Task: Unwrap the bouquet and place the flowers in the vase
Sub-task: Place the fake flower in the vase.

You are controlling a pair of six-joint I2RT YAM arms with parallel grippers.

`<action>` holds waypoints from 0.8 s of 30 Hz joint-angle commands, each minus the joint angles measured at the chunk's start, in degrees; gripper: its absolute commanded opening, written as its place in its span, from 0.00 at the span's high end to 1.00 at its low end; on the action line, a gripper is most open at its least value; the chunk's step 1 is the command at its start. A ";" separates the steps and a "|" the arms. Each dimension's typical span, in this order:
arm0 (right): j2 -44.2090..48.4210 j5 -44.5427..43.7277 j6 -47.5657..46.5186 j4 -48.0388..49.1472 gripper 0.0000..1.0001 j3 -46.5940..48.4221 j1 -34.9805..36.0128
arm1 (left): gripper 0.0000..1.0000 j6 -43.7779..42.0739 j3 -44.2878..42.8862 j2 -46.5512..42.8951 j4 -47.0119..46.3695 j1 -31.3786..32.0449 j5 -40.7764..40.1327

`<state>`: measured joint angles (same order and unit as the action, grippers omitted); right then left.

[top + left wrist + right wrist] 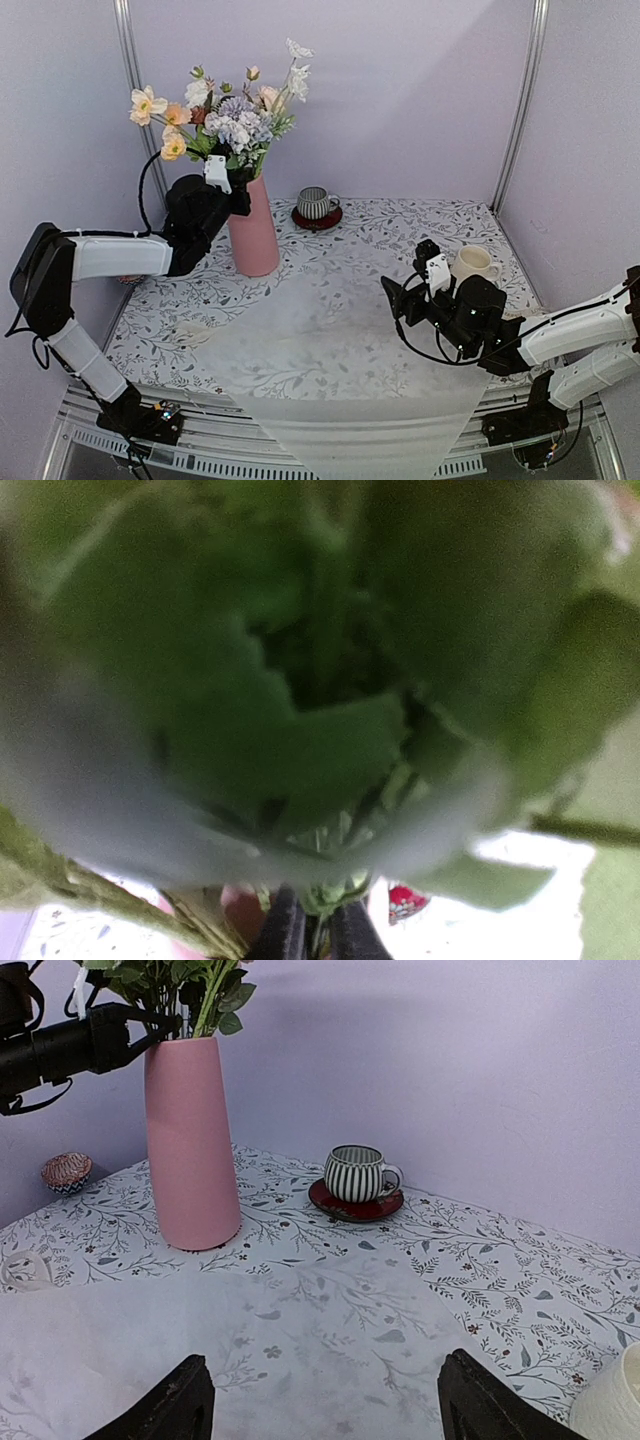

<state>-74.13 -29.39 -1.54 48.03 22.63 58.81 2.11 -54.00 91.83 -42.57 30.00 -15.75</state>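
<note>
The flowers (225,115) stand upright with their stems in the tall pink vase (253,235) at the back left of the table. My left gripper (243,190) is at the vase's rim, its fingers nearly together around the green stems. In the left wrist view blurred leaves (320,680) fill the frame, and a stem sits in the narrow gap of the gripper (315,935). The wrapping paper (330,370) lies spread flat and reaches over the front edge. My right gripper (410,275) hangs open over the paper's right side, holding nothing. From the right wrist, the vase (190,1140) rises beyond the open gripper (320,1410).
A grey striped mug (318,203) on a red saucer stands to the right of the vase. A cream mug (473,263) sits just behind my right gripper. A small patterned bowl (66,1172) rests left of the vase. Metal frame posts rise at the back corners.
</note>
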 commanded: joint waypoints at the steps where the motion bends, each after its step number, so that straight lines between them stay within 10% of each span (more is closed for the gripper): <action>1: -0.49 0.51 -0.03 0.44 0.21 0.94 -0.31 | 0.85 3.25 0.84 -0.03 7.92 0.15 2.02; 24: -0.71 0.59 -0.02 -0.04 0.21 1.27 -0.29 | 0.58 10.91 7.22 -4.68 11.03 0.17 5.44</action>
<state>-74.37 -29.39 -1.54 47.70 22.65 58.81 10.28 -49.21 86.43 -39.46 30.06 -10.92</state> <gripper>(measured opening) 0.791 0.405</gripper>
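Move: The left hand's fingers, only just beginning to part, are around the flower stems at the vase mouth, whose middle lies some 2 cm ahead, about level sideways and 3 cm below. The striped cup on its red saucer is roughly 15 cm ahead, 17 cm to the right and 26 cm below; the ribbon coil is about 18 cm back, 16 cm to the left and 29 cm below. From the idle right hand the vase mouth lies about 26 cm ahead, 35 cm to the left and 7 cm above. The left hand opens its fingers from nearly shut to a bit under half of their range and lets go of the flower stems standing in the vase mouth. As they spread, it eases straight back from the vase by about 2.5 cm, sinking just under 1 cm, with the wrist rolling some 5 degrees left side down while the fingertips dip and swing slightly clockwise. ##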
